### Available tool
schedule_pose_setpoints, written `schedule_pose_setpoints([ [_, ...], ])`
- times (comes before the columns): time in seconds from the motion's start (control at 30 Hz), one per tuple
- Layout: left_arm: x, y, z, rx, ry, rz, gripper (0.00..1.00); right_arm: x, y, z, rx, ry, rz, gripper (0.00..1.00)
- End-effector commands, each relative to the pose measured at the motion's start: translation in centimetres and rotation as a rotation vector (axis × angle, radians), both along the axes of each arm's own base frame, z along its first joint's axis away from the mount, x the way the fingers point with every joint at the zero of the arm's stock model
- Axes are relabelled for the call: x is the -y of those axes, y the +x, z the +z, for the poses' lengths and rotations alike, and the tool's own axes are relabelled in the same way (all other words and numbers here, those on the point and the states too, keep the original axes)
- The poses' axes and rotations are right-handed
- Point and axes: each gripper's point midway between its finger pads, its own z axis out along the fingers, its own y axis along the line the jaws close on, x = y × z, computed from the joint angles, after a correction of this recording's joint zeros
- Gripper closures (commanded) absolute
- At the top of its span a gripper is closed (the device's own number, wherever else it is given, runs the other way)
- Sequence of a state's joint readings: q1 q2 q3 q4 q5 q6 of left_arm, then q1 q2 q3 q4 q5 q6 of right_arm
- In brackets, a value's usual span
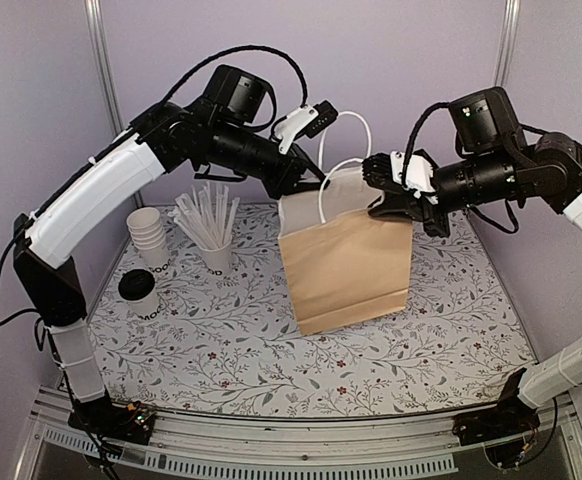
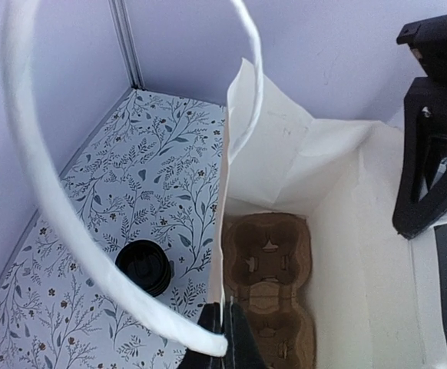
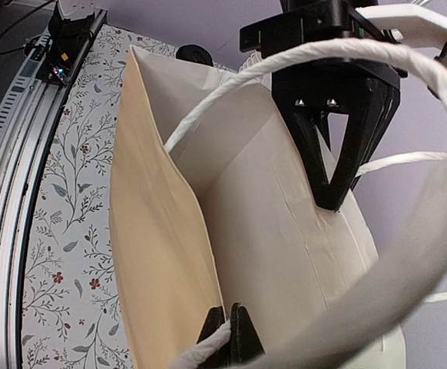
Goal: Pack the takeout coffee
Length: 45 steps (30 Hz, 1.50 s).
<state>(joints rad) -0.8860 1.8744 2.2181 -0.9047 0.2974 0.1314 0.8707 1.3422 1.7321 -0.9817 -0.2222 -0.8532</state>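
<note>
The takeout coffee, a white cup with a black lid, stands at the mat's left edge, far from both grippers; its lid shows past the bag in the right wrist view. A brown paper bag stands upright in the middle with its mouth held apart. My left gripper is shut on the bag's back top edge. My right gripper is shut on the opposite edge, by a handle end. A cardboard cup carrier lies empty at the bag's bottom.
A stack of lidless white cups and a cup of white stirrers stand at the back left, behind the coffee. The bag's white rope handles loop up between the grippers. Walls close in the back and sides.
</note>
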Motion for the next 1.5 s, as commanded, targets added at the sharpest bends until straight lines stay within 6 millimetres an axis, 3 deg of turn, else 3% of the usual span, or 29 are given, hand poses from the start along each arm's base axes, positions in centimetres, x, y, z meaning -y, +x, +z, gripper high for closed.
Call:
schedule_pose_setpoints([
  [0.0,0.0,0.4,-1.7,-0.037,0.020,-0.024,1.00,-0.6,0.6,1.4,0.026,0.080,0.012,0.99],
  [0.23,0.0,0.8,-2.4,-0.050,0.029,-0.027,1.00,-0.4,1.2,0.4,0.010,0.068,-0.003,0.97],
  [0.27,-0.1,0.9,-2.5,-0.051,0.030,-0.024,0.89,-0.4,1.4,0.2,0.008,0.067,-0.004,0.93],
  [0.3,-0.1,1.2,-2.7,-0.051,0.037,-0.013,0.54,-0.3,1.7,0.0,0.011,0.066,-0.014,0.81],
  [0.33,-0.2,1.6,-2.9,-0.044,0.046,0.006,0.37,-0.1,2.0,-0.1,0.017,0.067,-0.025,0.66],
  [0.4,-0.7,2.7,-3.1,-0.016,0.070,0.070,0.15,0.3,2.5,0.0,0.024,0.073,-0.043,0.41],
  [0.47,-1.1,3.3,-3.0,0.005,0.079,0.098,0.01,0.7,2.6,0.3,0.016,0.083,-0.050,0.25],
  [0.57,-1.4,3.3,-2.3,0.027,0.072,0.107,0.00,1.4,2.2,0.4,-0.014,0.094,-0.047,0.17],
  [0.87,-4.0,2.1,0.5,0.085,-0.001,0.180,0.00,4.8,2.2,-0.4,-0.064,0.139,-0.108,0.16],
  [0.97,-7.0,1.9,0.7,0.099,-0.013,0.308,0.00,6.1,2.6,-1.4,-0.095,0.162,-0.144,0.15],
  [1.07,-12.3,2.0,-0.5,0.097,-0.017,0.527,0.00,7.4,3.1,-3.0,-0.141,0.195,-0.183,0.15],
  [1.33,-27.1,0.8,-9.4,-0.125,-0.010,1.008,0.00,12.0,5.7,-8.1,-0.260,0.338,-0.338,0.16],
  [1.47,-31.9,0.6,-12.9,-0.217,0.020,1.134,0.00,13.3,7.3,-11.8,-0.322,0.372,-0.401,0.16],
])
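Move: Both my hands still pinch the paper bag's rim; its middle is some 14 cm below them, from my left hand 5 cm back and 6 cm right, from my right hand 5 cm ahead and 6 cm left. From my left hand, the black lid stack lies about 6 cm ahead and 8 cm right, the straw cup 9 cm ahead and 27 cm left, both roughly 30 cm down. I ease the bag down and slightly forward, only a couple of centimetres with each hand, then open both grippers and let go of the rim. My hands part: the left sweeps nearly 30 cm left, sinking and swinging some 55 degrees counter-clockwise to face forward; the right draws about 13 cm right, sinking and reaching forward as its fingers tip down and it turns clockwise. ##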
